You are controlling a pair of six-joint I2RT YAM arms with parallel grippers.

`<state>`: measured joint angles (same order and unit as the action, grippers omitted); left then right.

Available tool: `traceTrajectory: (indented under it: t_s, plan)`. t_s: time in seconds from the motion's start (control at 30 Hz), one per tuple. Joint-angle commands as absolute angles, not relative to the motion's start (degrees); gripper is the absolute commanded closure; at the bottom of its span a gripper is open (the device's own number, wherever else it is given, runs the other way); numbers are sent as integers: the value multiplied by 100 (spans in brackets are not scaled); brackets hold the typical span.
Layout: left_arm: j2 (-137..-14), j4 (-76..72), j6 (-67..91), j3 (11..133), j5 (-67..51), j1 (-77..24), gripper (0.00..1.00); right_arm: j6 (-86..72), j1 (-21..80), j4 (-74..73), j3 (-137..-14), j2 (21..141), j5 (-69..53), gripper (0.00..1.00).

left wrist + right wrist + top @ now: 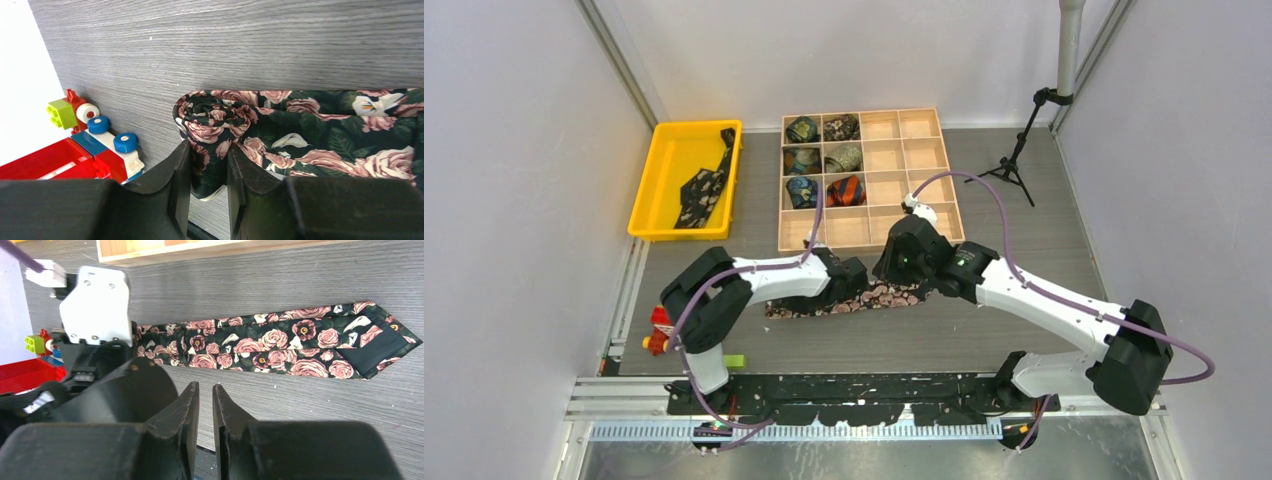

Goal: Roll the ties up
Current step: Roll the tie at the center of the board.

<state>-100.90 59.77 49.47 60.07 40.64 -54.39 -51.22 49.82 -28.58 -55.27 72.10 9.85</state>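
Observation:
A dark tie with pink roses (869,298) lies flat across the table, its wide pointed end to the right (280,345). Its left end is coiled into a small roll (215,117). My left gripper (209,165) is shut on that roll, with fabric pinched between both fingers. In the top view the left gripper (849,282) sits over the tie's left part. My right gripper (205,390) hovers just short of the tie's near edge, jaws a narrow gap apart with nothing between them. A second dark tie (702,188) lies in the yellow bin (649,180).
A wooden compartment box (902,170) behind the tie holds several rolled ties (824,160) in its left cells. Toy bricks (100,145) sit close to the left of the roll. A green brick (734,360) lies near the left base. A tripod (1014,160) stands at the back right.

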Motion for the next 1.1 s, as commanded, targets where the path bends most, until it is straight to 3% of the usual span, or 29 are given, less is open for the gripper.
traceTrajectory:
  t_s: [0.0,0.2,0.53,1.07]
  plan:
    - [-10486,5608,5335,6265,3958,-5573,73,-5208,4954,-2920,-5491,6927,1230,78]
    - [-10696,5227,5266,6301,3536,-5669,71,-5268,4953,-2962,-5492,6806,1256,78]
    - [-10330,4730,4871,6157,3011,-5669,54,-5276,4949,-3156,-5723,6818,1279,78]
    - [-8915,4629,4545,5843,2889,-5556,46,-5218,4955,-3402,-6522,7169,1261,78]
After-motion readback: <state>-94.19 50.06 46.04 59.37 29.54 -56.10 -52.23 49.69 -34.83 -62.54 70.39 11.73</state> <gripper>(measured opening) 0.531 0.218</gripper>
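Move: The left gripper already pinches the tie's rolled end: the roll's middle sits at the fingertips, about 1 cm ahead and 1 cm below. The unrolled strip runs right from there, its middle about 16 cm right, 2 cm ahead and 3 cm below. The red toy's middle lies roughly 16 cm left and 6 cm back. From the right gripper, the roll is some 22 cm left, 2 cm back and 13 cm below. Bring the left gripper right and slightly down with the roll, about 1 cm each way, then open the fingers to let go of it. Keep going right over the strip, some 6 cm in all, turning the fingers about 20 degrees more steeply down and rising again at the end. Late on, lift the empty right gripper about 4 cm, its fingers unchanged. ##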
